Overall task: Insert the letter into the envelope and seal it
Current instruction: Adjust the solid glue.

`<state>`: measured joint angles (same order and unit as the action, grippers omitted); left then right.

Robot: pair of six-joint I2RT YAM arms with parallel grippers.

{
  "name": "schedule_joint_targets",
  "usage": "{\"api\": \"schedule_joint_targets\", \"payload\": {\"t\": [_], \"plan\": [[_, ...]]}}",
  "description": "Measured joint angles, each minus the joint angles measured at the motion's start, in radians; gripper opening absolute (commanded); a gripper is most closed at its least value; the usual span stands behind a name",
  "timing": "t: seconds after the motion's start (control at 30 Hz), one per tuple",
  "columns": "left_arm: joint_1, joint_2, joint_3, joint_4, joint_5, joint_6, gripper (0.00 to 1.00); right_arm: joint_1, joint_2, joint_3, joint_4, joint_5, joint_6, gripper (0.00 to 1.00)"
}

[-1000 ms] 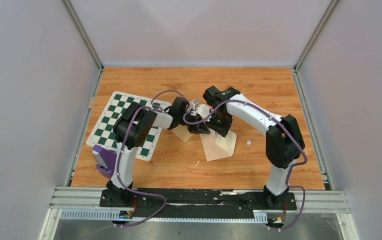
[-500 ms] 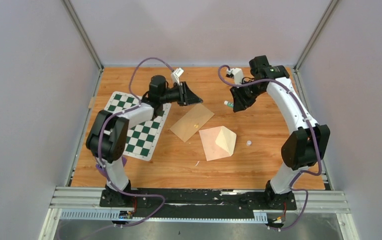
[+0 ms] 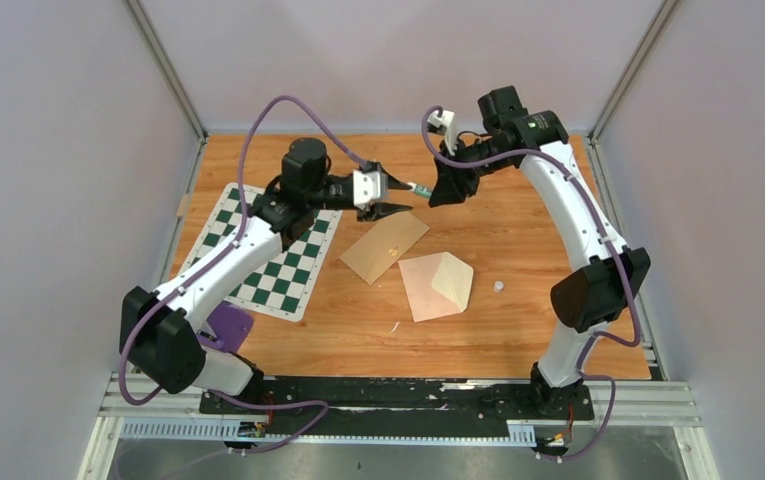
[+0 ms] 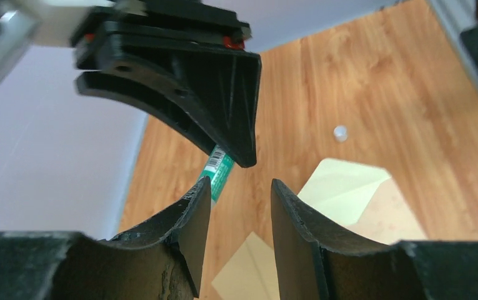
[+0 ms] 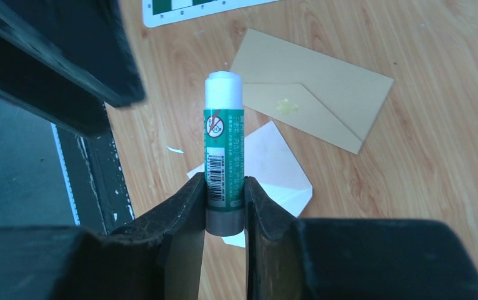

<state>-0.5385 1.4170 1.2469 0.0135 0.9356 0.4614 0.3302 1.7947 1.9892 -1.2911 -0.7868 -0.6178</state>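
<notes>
My right gripper [image 5: 224, 184] is shut on a green glue stick [image 5: 224, 150], held in the air over the back of the table, white end towards the left gripper. The left gripper [image 4: 240, 187] stands open, with the glue stick [image 4: 219, 175] just off one fingertip and not between the jaws. In the top view the left gripper [image 3: 390, 195] and right gripper [image 3: 446, 187] face each other tip to tip. Below them lie the tan envelope [image 3: 385, 246], flap side up with a yellowish smear, and the folded cream letter [image 3: 436, 285], which is outside the envelope.
A green-and-white chessboard mat [image 3: 268, 250] lies at the left, with a purple object [image 3: 223, 325] near the left arm's base. A small white round piece [image 3: 498, 286] sits on the wood right of the letter.
Both grippers rose from the envelope, swung apart, and now meet tip to tip in the air at the back. The left gripper has opened. The right still holds the glue stick.
</notes>
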Motion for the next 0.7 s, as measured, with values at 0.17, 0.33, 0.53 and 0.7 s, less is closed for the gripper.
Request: {"api": "schedule_joint_targets", "payload": {"t": [0.17,0.33,0.53,0.7], "plan": [[-0.043,-0.009,-0.096,-0.008,-0.099,0.302,0.5,0.058,0.023,0.003,-0.014,-0.018,0.018,0.0],[-0.052,-0.005,-0.108,-0.033,-0.169,0.503,0.5,0.082,0.04,0.003,-0.018,-0.039,0.041,0.0],[-0.068,0.018,-0.076,-0.088,-0.212,0.63,0.47,0.082,0.04,0.005,-0.017,-0.045,0.071,0.01],[-0.077,0.045,-0.055,-0.125,-0.212,0.691,0.43,0.082,0.04,0.005,-0.006,-0.046,0.133,0.01]]}}
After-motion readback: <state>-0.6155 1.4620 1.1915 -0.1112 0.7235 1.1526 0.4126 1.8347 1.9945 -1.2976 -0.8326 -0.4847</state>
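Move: Up in the air from the left hand's open fingers, the uncapped solid glue's middle lies about 4 cm ahead, 4 cm to the right and 5 cm lower. The right hand already grips its base; the left fingertips are some 3 cm back, 7 cm left and 7 cm above that hand. About 30 cm below the left hand lie the brown envelope, 1 cm ahead and 2 cm left, and the pink envelope, 7 cm back and 8 cm right. Lowering about 6 cm and easing 2.5 cm forward, the left hand brings its open fingers around the free part of the solid glue, rolling some 30 degrees so its forward side rises while the fingertips dip. The right hand keeps its grip and brings the stick 3.5 cm left and 2.5 cm back to meet it, mostly early on, then nearly stops. The left fingers don't close. ##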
